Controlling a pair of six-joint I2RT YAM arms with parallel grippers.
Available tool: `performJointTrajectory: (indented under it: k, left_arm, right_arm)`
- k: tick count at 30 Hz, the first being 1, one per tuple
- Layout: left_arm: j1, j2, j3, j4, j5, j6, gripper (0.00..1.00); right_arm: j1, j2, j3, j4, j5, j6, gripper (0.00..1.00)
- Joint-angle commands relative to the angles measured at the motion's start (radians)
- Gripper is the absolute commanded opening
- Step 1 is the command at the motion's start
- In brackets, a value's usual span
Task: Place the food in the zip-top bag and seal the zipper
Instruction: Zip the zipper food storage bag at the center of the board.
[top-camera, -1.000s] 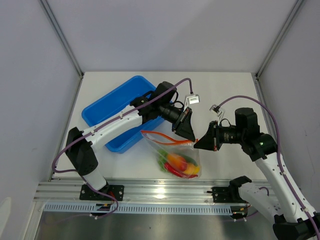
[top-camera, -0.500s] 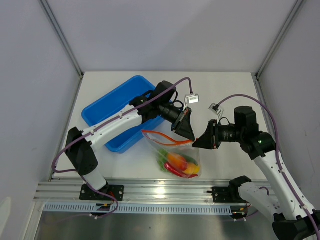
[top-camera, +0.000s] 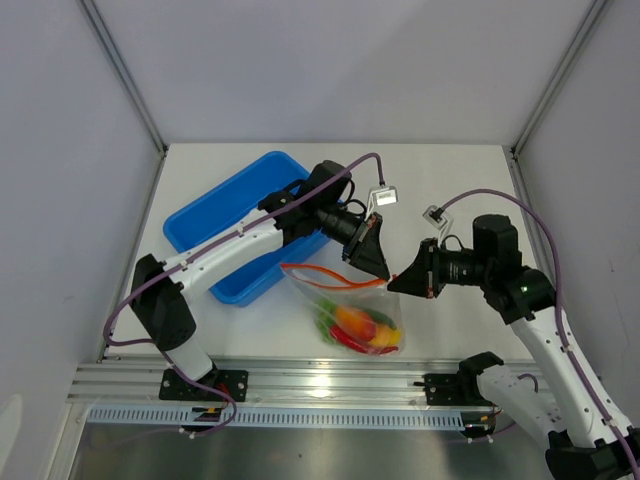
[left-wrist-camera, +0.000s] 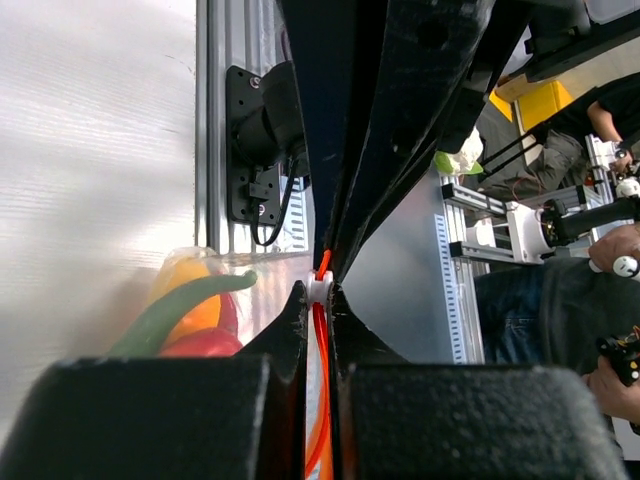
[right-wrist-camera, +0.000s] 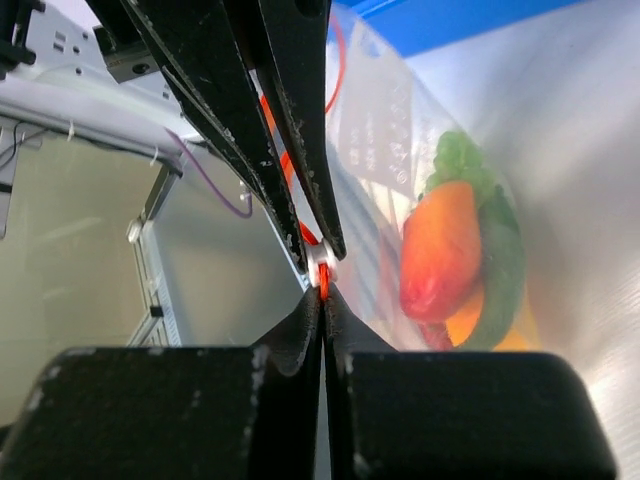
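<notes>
The clear zip-top bag (top-camera: 350, 312) hangs from the grippers in front of the blue tray, with the food (top-camera: 362, 328) inside it: red, orange and green pieces. Its red-orange zipper (top-camera: 325, 272) runs along the upper edge. Both grippers meet at the zipper's right end. My left gripper (top-camera: 384, 276) is shut on the zipper (left-wrist-camera: 320, 330) with the white slider (left-wrist-camera: 320, 287) at its fingertips. My right gripper (top-camera: 394, 286) comes in from the right and pinches the zipper (right-wrist-camera: 323, 280) just beside the white slider (right-wrist-camera: 321, 261). The food (right-wrist-camera: 445, 250) shows through the plastic.
A blue tray (top-camera: 215, 215) stands at the back left, under the left arm. A metal rail (top-camera: 300, 385) runs along the table's near edge. White walls close in the table's left, back and right sides.
The left jaws have closed on the zipper's right end. The right gripper has shifted slightly and still pinches the zipper. The bag and the food stay where they were.
</notes>
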Motion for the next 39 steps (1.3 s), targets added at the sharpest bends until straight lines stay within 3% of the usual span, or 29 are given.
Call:
performJointTrajectory:
  k: [1,17,23,24,25,28,32,39]
  left_arm:
    - [-0.001,-0.006,0.029,-0.050,-0.006,0.055,0.01]
    - [0.011,-0.085,-0.053,-0.118,-0.061,0.117,0.01]
    - [0.014,-0.086,-0.033,-0.097,-0.043,0.094,0.01]
    - [0.014,-0.083,-0.027,-0.097,-0.038,0.091,0.01]
    - [0.014,-0.080,-0.011,-0.097,-0.033,0.089,0.01]
    - [0.014,-0.071,0.007,-0.093,-0.029,0.083,0.01]
    - [0.014,-0.060,0.032,-0.097,-0.023,0.078,0.00]
    - [0.014,-0.052,0.039,-0.095,-0.015,0.074,0.01]
  right_arm:
    - [-0.020,-0.054,0.008,0.139,0.043,0.070,0.00]
    - [-0.071,-0.115,-0.038,0.136,0.047,0.113,0.00]
    - [-0.072,-0.079,0.003,0.101,-0.055,0.032,0.00]
    - [-0.072,-0.054,0.015,0.063,-0.078,0.011,0.02]
    - [-0.071,-0.040,0.029,0.040,-0.088,-0.011,0.14]
    - [-0.062,-0.005,0.068,0.000,-0.077,-0.054,0.31]
    - [-0.060,0.023,0.059,0.003,-0.100,-0.057,0.34]
    - [-0.042,0.041,0.042,0.038,-0.103,-0.057,0.28]
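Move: The left gripper already pinches the white slider. The zipper's open end, where the slider must be taken, lies about 20 cm to this hand's left, 4 cm forward and slightly lower; the bagged food hangs roughly 6 cm left, 3 cm back and 14 cm down, and the blue bin's middle is some 27 cm left, 22 cm forward and 24 cm below. The right gripper holds the zipper's right end, with the slider only about 1 cm to its left, level with it. Keep the left gripper shut on the slider and draw it left and down, about 2 cm each way, while the right, still pinching the zipper's right end, pulls about 1 cm right, forward and up against it, turning slightly clockwise. Then raise the left almost back to its first height, and open the right about a third, letting go of the end, as it eases back left beside it. ##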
